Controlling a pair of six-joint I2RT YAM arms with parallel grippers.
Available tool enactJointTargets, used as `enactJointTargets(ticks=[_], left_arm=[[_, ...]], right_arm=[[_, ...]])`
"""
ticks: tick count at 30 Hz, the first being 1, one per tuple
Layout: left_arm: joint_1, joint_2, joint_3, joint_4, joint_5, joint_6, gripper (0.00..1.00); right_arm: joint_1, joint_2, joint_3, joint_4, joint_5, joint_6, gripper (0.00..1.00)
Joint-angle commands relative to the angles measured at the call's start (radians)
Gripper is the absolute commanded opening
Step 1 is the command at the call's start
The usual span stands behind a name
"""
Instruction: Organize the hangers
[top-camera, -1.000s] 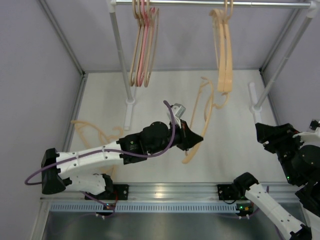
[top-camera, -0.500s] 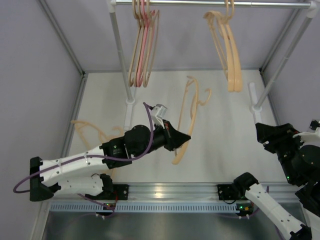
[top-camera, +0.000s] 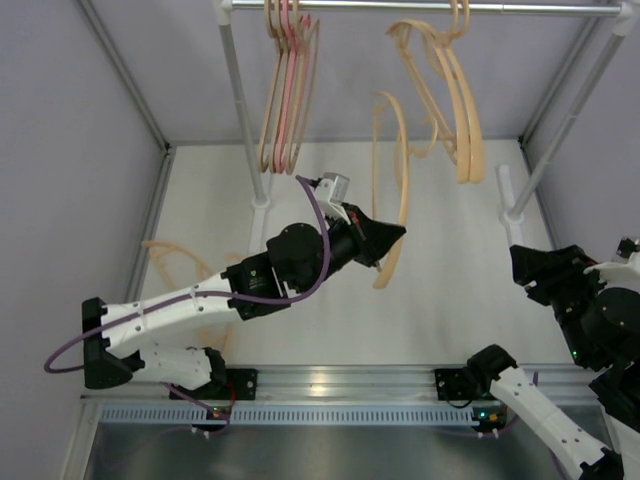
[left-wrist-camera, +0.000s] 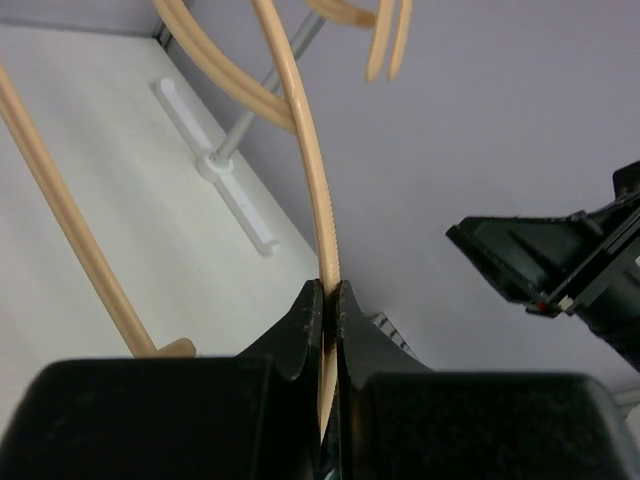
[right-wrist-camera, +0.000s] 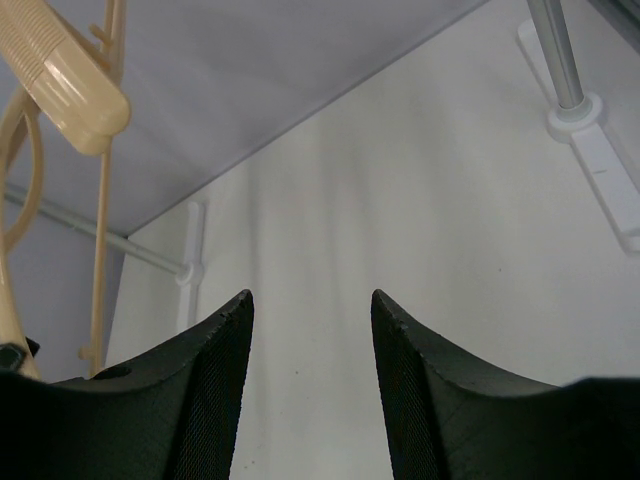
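Observation:
My left gripper (top-camera: 393, 236) is shut on the thin arm of a peach-tan hanger (top-camera: 403, 170), holding it upright in the air just below the rail (top-camera: 400, 6). In the left wrist view the jaws (left-wrist-camera: 330, 291) pinch that hanger (left-wrist-camera: 305, 150) flat between them. A beige and pink set of hangers (top-camera: 286, 90) is hooked on the rail's left part, and a peach set (top-camera: 458, 100) on its right part. Other hangers (top-camera: 178, 262) lie on the table at the left. My right gripper (right-wrist-camera: 311, 300) stands open over bare table, holding nothing, and sits at the right edge (top-camera: 545, 272).
The rail rests on two metal poles (top-camera: 241, 110) (top-camera: 572, 110) with white feet (top-camera: 510, 195) on the table. Grey walls close in on both sides and the back. A metal strip (top-camera: 330, 385) runs along the near edge by the arm bases.
My left arm has raised the held hanger a little further up toward the rail. The near ends of the peach hangers on the right have swung to the right. The right arm has stayed still.

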Motion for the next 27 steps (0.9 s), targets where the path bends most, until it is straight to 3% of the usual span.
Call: enactJointTargets(ticks=[1,11,27], left_arm=[[0.006,0.044,0.154,0.147,-0.067,0.099,0.00],[0.057,0.259,0.463,0.127,-0.083,0.197,0.00],[0.216,0.533,0.823,0.045,0.069,0.113,0.00]], right_arm=[[0.012,0.022,0.042,-0.032,-0.004,-0.025,0.49],[0.013,0.031,0.053,-0.037,-0.005,-0.037,0.49],[0.012,0.042,0.093,-0.051,-0.007,-0.059,0.50]])
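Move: The left hand holds a pale hanger by its body, and the stretch of rail it is bound for lies about 34 cm ahead, 9 cm to the right and 19 cm up. The pale hangers already hanging there have their bodies about 32 cm ahead, 12 cm right and 4 cm above; the pink-and-tan group hangs some 32 cm ahead, 20 cm left and 4 cm above. From the idle right hand, that stretch of rail is about 37 cm ahead, 11 cm left and 22 cm up. Keeping its pinch on the pale hanger's body, the left hand lifts steeply while easing forward, gaining nearly all of its roughly 12 cm of height in the first half, then runs on almost level and forward towards the rail beside the pale hangers. Altogether it goes some 14 cm forward and about 5 cm right, the wrist tipping the fingers up and turning about 10 degrees counter-clockwise, with the gripper still shut on the hanger. ##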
